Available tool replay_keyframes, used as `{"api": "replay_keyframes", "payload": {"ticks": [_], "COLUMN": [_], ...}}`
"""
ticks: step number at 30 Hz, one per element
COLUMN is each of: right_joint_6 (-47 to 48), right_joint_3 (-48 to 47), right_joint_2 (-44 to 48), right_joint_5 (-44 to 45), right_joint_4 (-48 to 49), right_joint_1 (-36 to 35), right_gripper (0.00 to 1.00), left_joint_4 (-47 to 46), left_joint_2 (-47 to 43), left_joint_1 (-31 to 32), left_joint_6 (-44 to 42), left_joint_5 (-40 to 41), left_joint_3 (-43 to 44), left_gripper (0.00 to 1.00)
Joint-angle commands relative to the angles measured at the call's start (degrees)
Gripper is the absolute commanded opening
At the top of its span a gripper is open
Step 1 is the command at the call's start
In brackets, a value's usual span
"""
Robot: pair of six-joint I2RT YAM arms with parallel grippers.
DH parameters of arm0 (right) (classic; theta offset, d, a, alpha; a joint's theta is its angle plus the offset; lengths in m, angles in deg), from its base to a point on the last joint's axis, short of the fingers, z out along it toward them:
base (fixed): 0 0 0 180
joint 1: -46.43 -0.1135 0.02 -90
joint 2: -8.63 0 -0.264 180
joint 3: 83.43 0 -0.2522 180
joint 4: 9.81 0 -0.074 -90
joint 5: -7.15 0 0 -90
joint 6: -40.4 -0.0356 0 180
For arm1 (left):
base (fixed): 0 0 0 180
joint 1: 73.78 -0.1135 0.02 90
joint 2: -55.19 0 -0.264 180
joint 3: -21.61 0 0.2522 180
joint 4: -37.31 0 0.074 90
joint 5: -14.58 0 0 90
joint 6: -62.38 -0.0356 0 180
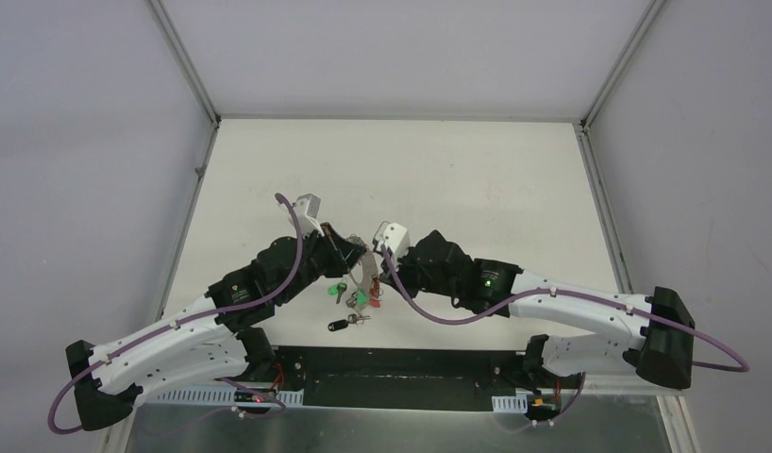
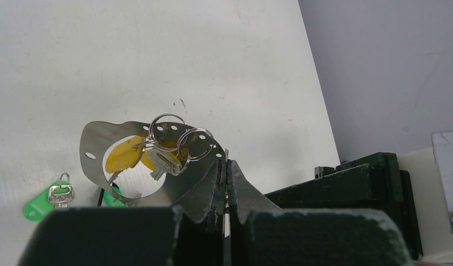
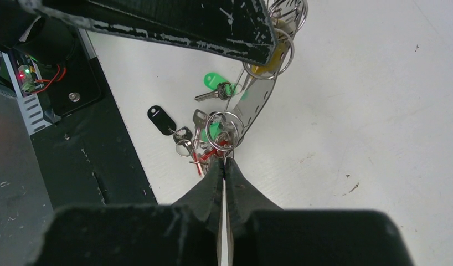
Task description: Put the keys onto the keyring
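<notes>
The keyring [image 1: 366, 269] is a thin grey metal band held up between both arms above the table. My left gripper [image 2: 227, 166] is shut on the keyring's [image 2: 94, 147] edge, and yellow-capped keys [image 2: 124, 156] hang from it on small split rings. At the band's lower end my right gripper [image 3: 224, 162] is shut on the keyring [image 3: 257, 102], where split rings and red-capped keys [image 3: 205, 158] bunch. The green-capped key [image 1: 339, 290] [image 3: 215, 82] [image 2: 39, 202] lies loose on the table below. The black-capped key [image 1: 339, 325] [image 3: 160, 119] lies nearer the arm bases.
The black base plate [image 1: 401, 363] [image 3: 75, 144] runs along the table's near edge, close to the black-capped key. White table [image 1: 458, 179] stretches beyond the arms to the enclosure walls. The right arm's black body [image 2: 351, 183] sits close beside my left gripper.
</notes>
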Motion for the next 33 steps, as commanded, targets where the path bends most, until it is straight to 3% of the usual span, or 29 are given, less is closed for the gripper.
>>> {"api": "replay_keyframes", "payload": {"ticks": [1,6,8,14,19,22,26,33], "right_joint_6": [1.68,0.73,-0.22,-4.60,-7.42,-8.72,-9.55,-7.03], "right_joint_3": [-3.22,-4.43,-4.69,-6.49,-9.30,-10.54,-13.50,-22.33], "right_joint_2": [2.46,3.57,4.28,5.93,5.77,5.81,4.69,0.67], "right_joint_5": [0.16,-0.62,0.29,-3.73,-11.59,-17.43,-25.54,-35.41], "right_joint_4": [-1.07,-2.65,-2.86,-5.76,-9.40,-10.52,-13.92,-25.72], "right_joint_1": [0.33,0.34,0.65,4.42,10.87,14.27,18.68,22.27], "right_gripper": [0.00,0.00,0.00,0.00,0.00,0.00,0.00,0.00], "left_joint_4": [-1.07,-0.76,-0.81,-0.59,-0.51,-1.34,-4.58,-9.82], "left_joint_2": [-1.12,-1.10,-1.52,-2.76,-3.43,-3.60,-3.50,-3.38], "left_joint_1": [0.50,0.50,0.55,0.52,0.49,0.54,0.53,0.54], "left_joint_6": [1.06,0.88,0.26,-2.03,-6.98,-13.74,-27.84,-49.47], "left_joint_5": [0.54,0.55,0.48,0.46,-0.53,-3.88,-15.09,-34.52], "left_joint_3": [1.84,1.93,1.93,2.11,2.86,3.40,4.01,2.96], "left_gripper": [0.00,0.03,0.13,0.59,0.77,0.81,0.82,0.77]}}
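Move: From the left hand, pinching its upper end, the keyring's middle lies about 3 cm back, 1 cm left and 4 cm below. The shut right hand holds its lower end, with that middle some 4 cm left, 1 cm ahead and 2 cm up. From the right hand, the green-tag key on the table is roughly 11 cm left and 6 cm ahead, the black-tag key 9 cm left and 1 cm back, both about 17 cm below. Handing the keyring over, the left hand opens wide and lets go, then draws back and up about 5 cm, its fingers levelling and swinging some 25 degrees clockwise. The right hand keeps its pinch, rises a little, then carries the keyring right and forward while climbing to about 7 cm higher, rolling about 20 degrees. ##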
